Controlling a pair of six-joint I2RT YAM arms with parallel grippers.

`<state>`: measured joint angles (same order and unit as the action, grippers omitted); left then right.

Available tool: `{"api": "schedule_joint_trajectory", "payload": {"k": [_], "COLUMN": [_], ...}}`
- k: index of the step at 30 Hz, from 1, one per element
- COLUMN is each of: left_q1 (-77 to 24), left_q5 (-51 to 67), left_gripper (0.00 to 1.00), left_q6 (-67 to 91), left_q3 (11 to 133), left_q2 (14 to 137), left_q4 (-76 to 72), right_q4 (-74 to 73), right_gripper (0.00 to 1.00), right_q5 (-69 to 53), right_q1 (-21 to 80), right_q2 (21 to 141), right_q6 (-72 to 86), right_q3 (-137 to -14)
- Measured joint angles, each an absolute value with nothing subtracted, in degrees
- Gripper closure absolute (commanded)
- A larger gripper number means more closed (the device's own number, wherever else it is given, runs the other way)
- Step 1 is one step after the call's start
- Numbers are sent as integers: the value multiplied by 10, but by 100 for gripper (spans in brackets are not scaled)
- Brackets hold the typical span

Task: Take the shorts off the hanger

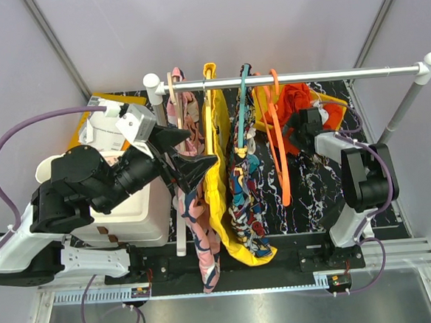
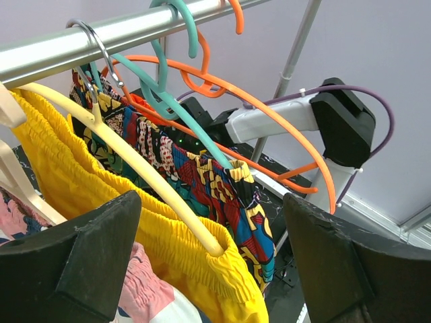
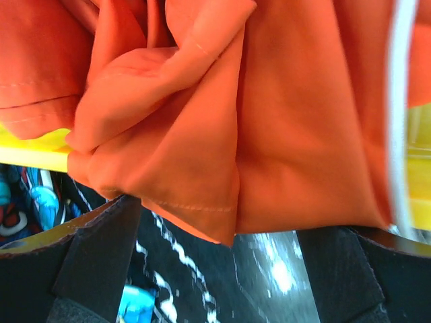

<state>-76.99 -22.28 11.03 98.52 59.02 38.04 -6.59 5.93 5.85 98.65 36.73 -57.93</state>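
The orange-red shorts lie bunched in a heap at the back right, under the rail and resting in a yellow tray. The slim orange hanger hangs bare from the rail; its curved arm also shows in the left wrist view. My right gripper is open just in front of the heap. In the right wrist view the shorts fill the top, a hem corner dips toward the gap of the right gripper, and a pale drawstring runs down the right. My left gripper stands open by the yellow garment.
A metal rail on two posts spans the back. From it hang a pink patterned garment, the yellow garment on a pale hanger, and a multicoloured garment on a teal hanger. A white bin sits at the left.
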Motion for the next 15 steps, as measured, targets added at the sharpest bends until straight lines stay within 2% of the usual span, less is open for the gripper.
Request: {"api": "schedule_joint_trajectory", "payload": {"k": [2, 3, 9, 10, 12, 13, 15], "left_q1": [-770, -770, -770, -770, -770, -770, -770], "left_q5": [-223, -223, -223, -223, -223, -223, -223], "left_gripper": [10, 10, 9, 9, 9, 9, 9], "left_q6": [110, 110, 110, 110, 110, 110, 110], "left_q3": [985, 985, 985, 985, 985, 985, 985], "left_q2": [589, 588, 588, 588, 589, 589, 590], "left_q4": [380, 380, 380, 380, 380, 380, 380], "right_q4": [-33, -14, 42, 52, 68, 76, 85], "right_gripper": [5, 13, 37, 48, 60, 72, 81], "right_q5": [59, 59, 48, 47, 39, 35, 29], "right_q1": [58, 59, 60, 60, 60, 60, 60], "right_q2": [998, 1000, 999, 997, 992, 989, 983], "right_q6": [365, 364, 368, 368, 368, 369, 371], "right_q3": [-571, -564, -542, -536, -524, -519, -516]}}
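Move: The orange shorts' hanging hem, draped over the near rim of the yellow bin, is right at the open right fingers: about 2 cm ahead, 1 cm left, level with them. The bin's middle is some 10 cm straight ahead. The empty orange hangers hang roughly 17 cm back, 14 cm left and 35 cm up. From the left hand, that hem is about 33 cm ahead, 30 cm right and 45 cm down. The shorts' dangling hem is gathered between the right hand's pads as its wide-open fingers close about two-thirds of the way around it. Meanwhile the hand eases forward about 1.5 cm, into the cloth at the bin's near rim, and about 1 cm left, with the fingertips tipping up some 10 degrees. ##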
